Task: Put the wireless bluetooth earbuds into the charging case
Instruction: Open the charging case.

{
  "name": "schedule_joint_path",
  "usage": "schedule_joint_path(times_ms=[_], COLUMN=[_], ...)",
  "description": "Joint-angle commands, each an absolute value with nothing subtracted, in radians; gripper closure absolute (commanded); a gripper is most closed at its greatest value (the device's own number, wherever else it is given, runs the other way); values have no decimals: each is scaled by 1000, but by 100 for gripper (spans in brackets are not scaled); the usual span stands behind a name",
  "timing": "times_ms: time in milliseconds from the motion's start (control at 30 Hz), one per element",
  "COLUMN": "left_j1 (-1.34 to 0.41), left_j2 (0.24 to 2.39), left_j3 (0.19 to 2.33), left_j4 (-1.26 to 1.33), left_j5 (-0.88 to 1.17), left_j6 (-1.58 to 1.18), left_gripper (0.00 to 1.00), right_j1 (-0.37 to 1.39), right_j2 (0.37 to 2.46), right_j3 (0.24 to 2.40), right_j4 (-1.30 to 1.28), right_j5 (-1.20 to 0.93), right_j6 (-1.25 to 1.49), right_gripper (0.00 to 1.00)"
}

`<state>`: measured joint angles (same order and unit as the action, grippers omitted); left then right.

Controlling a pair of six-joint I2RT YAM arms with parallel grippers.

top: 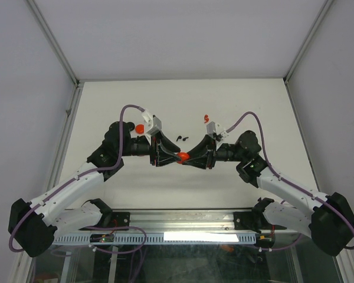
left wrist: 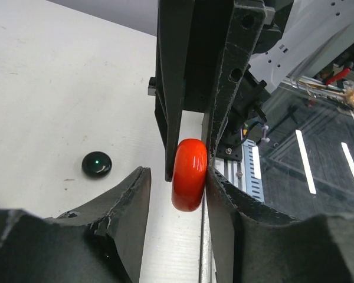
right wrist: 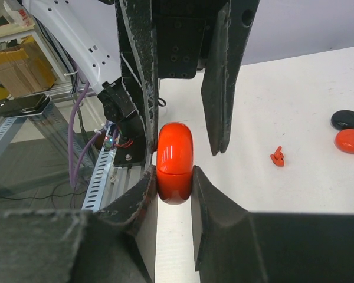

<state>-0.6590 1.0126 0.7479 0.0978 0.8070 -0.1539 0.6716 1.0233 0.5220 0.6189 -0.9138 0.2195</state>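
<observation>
The red charging case [top: 182, 156] hangs above the table's middle, closed and edge-on, where both grippers meet. In the right wrist view my right gripper [right wrist: 174, 177] is shut on the case [right wrist: 175, 162], both fingers pressed to its faces. In the left wrist view my left gripper [left wrist: 178, 177] is open around the same case [left wrist: 189, 174]: one finger touches it and the other stands clear with a gap. Two black earbuds [top: 180, 138] lie on the table just behind the grippers. A red earbud [top: 206, 118] lies further back right, and the right wrist view shows another small red piece.
A round red disc [top: 140, 127] lies behind my left gripper [top: 168, 154]. The right wrist view shows a black disc [right wrist: 346, 119] and a red disc [right wrist: 350, 140] side by side. A black disc [left wrist: 97, 163] sits on the white table in the left wrist view. The metal rail [top: 183, 221] runs along the near edge.
</observation>
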Motion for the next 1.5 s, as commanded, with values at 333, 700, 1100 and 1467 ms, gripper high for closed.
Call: schedule_joint_path(times_ms=[333,700,1100,1467], left_j1=[-650,-644,-641,-640], left_j2=[995,1011,1012,902], left_j3=[757,771,771,789], left_j4=[115,96,89,-54], left_j5=[620,519,505,261], left_j6=[-189,-222,-232,-237], left_gripper=[42,41,37,23], right_j1=[677,677,677,677], right_j2=[986,968,964,968], right_j3=[533,515,495,426], right_j4=[674,696,711,691], right_j5=[-978,-982,-944,-731], right_j6=[217,201,159,3], right_gripper=[100,100,100,100])
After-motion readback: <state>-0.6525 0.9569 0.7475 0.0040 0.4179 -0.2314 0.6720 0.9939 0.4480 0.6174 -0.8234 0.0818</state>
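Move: The red charging case is in mid-air, still pinched in the right fingers, its middle about 1 cm left of the right hand. From the left hand it lies about 2 cm to the right and 1 cm back, at the same height, beside the rear fingertip. On the table some 25 cm below, the black case lies about 12 cm ahead and 13 cm right of the left hand; the black earbuds lie about 24 cm ahead and 1 cm right of it. Forward by about 5 cm, ending with a small shift left, the left hand sweeps across and away from the red case, its rear fingertip pushing the lid forward, while its fingers spread well apart and the wrist turns about 25 degrees counter-clockwise. The right hand keeps its pinch on the case nearly still, then dips about 2 cm and edges forward at the end. ##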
